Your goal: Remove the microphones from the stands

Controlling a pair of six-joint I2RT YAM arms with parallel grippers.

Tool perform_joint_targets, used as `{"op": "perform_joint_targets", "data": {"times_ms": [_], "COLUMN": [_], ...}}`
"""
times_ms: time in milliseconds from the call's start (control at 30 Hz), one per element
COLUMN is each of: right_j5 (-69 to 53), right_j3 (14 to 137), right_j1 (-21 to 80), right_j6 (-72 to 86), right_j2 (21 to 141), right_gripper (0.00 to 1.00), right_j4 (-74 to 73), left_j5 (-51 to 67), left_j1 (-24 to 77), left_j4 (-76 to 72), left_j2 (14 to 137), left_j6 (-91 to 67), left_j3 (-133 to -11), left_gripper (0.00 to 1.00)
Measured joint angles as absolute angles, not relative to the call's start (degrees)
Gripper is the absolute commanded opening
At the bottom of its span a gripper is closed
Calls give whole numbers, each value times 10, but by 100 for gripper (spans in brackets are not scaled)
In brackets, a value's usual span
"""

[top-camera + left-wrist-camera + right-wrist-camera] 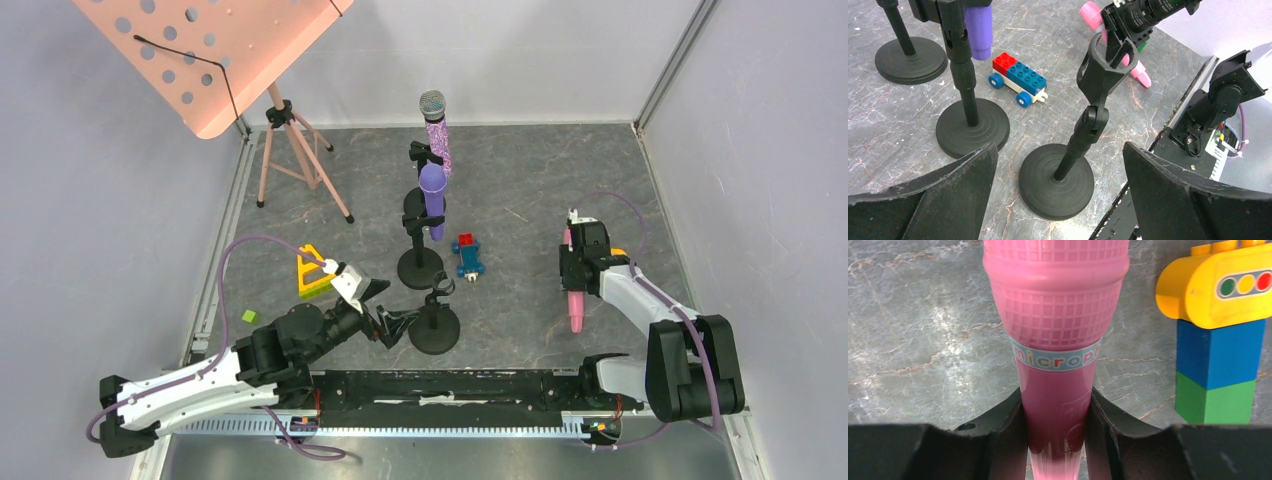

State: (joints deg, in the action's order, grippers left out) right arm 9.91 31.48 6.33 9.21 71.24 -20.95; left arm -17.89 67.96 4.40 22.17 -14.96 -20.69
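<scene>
A pink toy microphone (1055,315) is clamped by its handle in my right gripper (1057,430), low over the table at the right (576,305); it also shows in the left wrist view (1138,70). Whether it rests on the table I cannot tell. The near black stand (434,325) has an empty clip (1105,65). My left gripper (392,308) is open, its jaws pointing at that stand's upper part without touching it. A purple microphone (432,195) sits in the middle stand. A glittery microphone (435,125) sits in the far stand.
A red and blue brick car (468,255) stands right of the middle stand. A yellow, blue and green block tower (1218,335) stands beside the pink microphone. A pink music stand (220,60) is at the back left. A yellow triangle toy (313,270) and a green cube (249,316) lie left.
</scene>
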Motion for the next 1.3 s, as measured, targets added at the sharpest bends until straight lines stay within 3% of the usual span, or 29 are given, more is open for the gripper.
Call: {"op": "perform_joint_targets", "data": {"times_ms": [900,1067,1300], "right_j5": [153,145,69], "right_j3": [312,333,368], "right_j1": [63,63,63], "right_j6": [96,96,104], "right_j2": [700,627,456], "right_gripper": [56,65,70], "right_j4": [-216,-258,-254], "left_j5": [-181,-192,-230], "left_j1": [680,680,680], "left_j4": [44,47,77], "left_j2": [236,236,210], "left_j6": [-150,-156,-185], "left_j3": [-207,-207,-207], "left_gripper": [100,100,100]}}
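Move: The right hand still grips the pink microphone by the upper handle, down at the table, the microphone's middle lying about 2 cm back of the hand point. The yellow, blue and green bricks are some 10 cm to its right, level with it; the toy car stands about 25 cm left and 3 cm farther out. From the waiting left hand, the pink microphone lies roughly 42 cm right, 6 cm ahead and 18 cm lower. The right hand, keeping its height at the table, first shifts the pink microphone about 1.5 cm to the right with a slight roll, then holds still there while its fingers ease open and let go of the handle. It then climbs away quickly, some 13 cm up and slightly forward, still opening its fingers, tipping their tips up by roughly 25 degrees and drifting back left near the end. ##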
